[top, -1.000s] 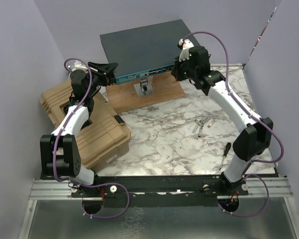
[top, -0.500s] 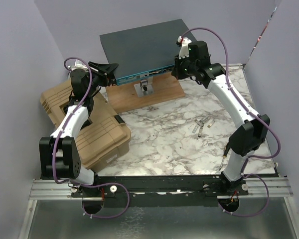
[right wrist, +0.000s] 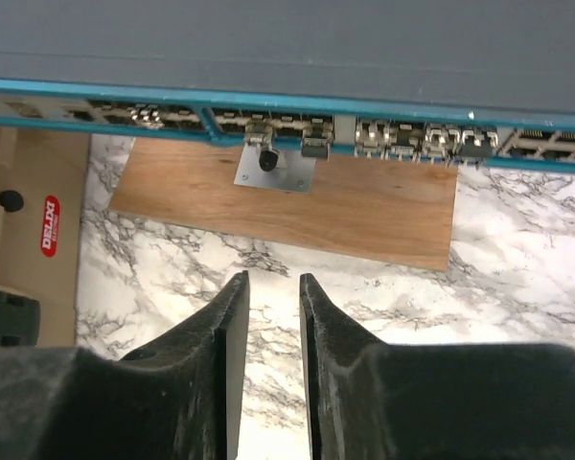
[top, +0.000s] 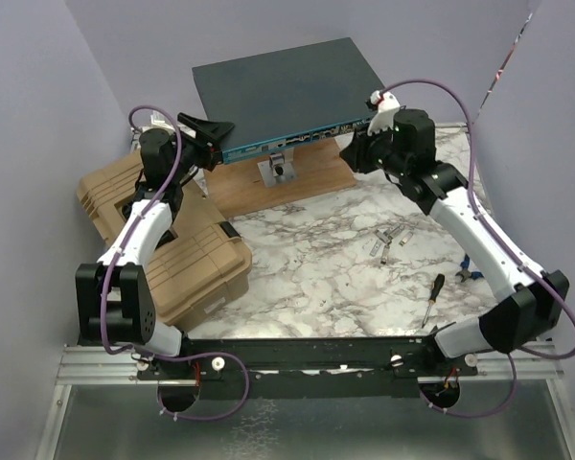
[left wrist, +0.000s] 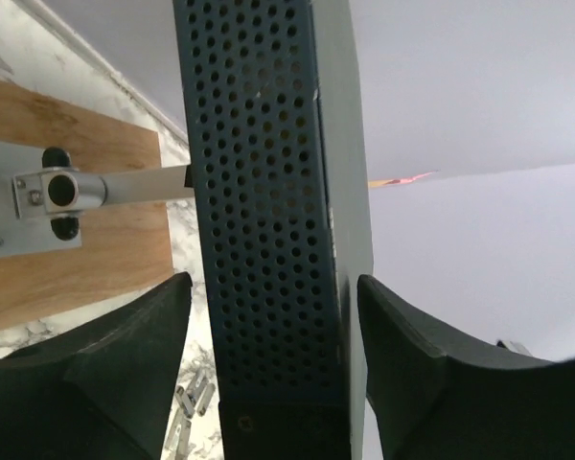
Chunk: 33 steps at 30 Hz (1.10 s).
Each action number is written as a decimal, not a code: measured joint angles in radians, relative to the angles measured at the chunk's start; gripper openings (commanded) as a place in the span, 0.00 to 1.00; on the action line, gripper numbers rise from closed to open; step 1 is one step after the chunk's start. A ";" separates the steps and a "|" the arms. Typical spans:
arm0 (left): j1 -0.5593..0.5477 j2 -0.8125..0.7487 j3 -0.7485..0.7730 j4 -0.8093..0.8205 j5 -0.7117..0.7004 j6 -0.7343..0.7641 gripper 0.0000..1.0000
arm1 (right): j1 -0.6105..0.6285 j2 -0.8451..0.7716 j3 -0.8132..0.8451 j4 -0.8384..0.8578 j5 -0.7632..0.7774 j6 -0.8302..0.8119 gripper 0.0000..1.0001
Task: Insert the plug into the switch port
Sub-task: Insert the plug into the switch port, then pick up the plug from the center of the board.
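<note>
The switch [top: 286, 91] is a flat dark grey box with a teal front face [right wrist: 268, 101], raised on a silver bracket [right wrist: 276, 169]. Several small metal plugs [right wrist: 420, 140] sit in ports on the right half of that face; I cannot tell which is the task's plug. My left gripper [top: 214, 132] is open and straddles the switch's left end. In the left wrist view the perforated side [left wrist: 268, 192] stands between the fingers [left wrist: 125, 369] with a gap on each side. My right gripper [right wrist: 272, 278] hangs a little in front of the port row, narrowly open and empty.
A wooden board [top: 278, 184] lies under the bracket. A tan ribbed case [top: 168, 235] fills the left side beneath my left arm. Loose metal plugs [top: 388, 240] and a screwdriver [top: 431, 297] lie on the marble top near my right arm.
The right gripper has drawn back from the switch's front face towards the right, and its jaws have parted. The left gripper's jaws have widened off the switch's end.
</note>
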 measured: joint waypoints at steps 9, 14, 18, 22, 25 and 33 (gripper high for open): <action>-0.002 0.007 0.047 -0.085 0.000 0.061 0.99 | 0.000 -0.163 -0.226 0.024 0.101 0.053 0.48; 0.005 0.002 0.103 -0.171 0.000 0.150 0.99 | 0.000 -0.227 -0.374 -0.010 0.204 0.116 0.53; 0.008 -0.031 0.144 -0.305 -0.002 0.273 0.99 | 0.000 -0.257 -0.472 -0.035 0.275 0.176 0.55; 0.008 -0.090 0.183 -0.467 -0.024 0.418 0.99 | 0.000 -0.257 -0.530 -0.063 0.341 0.239 0.56; 0.008 -0.130 0.213 -0.575 -0.050 0.521 0.99 | 0.000 -0.240 -0.547 -0.070 0.375 0.276 0.56; -0.005 -0.221 0.276 -0.816 -0.198 0.764 0.99 | 0.000 -0.150 -0.612 -0.102 0.452 0.423 0.51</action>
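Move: The loose plugs lie as a cluster on the table, about 5 cm back and 14 cm right of the right hand and some 28 cm below it; the screwdriver is roughly 15 cm farther right of them and 17 cm nearer the base. The switch's port face is about 7 cm ahead of the right hand and 3 cm left, nearly level. The switch's left end sits between the left hand's fingers, about 2 cm ahead and 1 cm right; the tan case is about 18 cm left of that hand, 10 cm back and 22 cm down. Towards the loose plugs the right hand sinks some 22 cm, going right and back from the port face, tipping its fingers down, swinging clockwise about 35 degrees and opening to roughly half. The switch's left end is freed as the left fingers spread fully; after a short pause that hand draws back, then also left, by about 9 cm in all, rolling its left side up. ##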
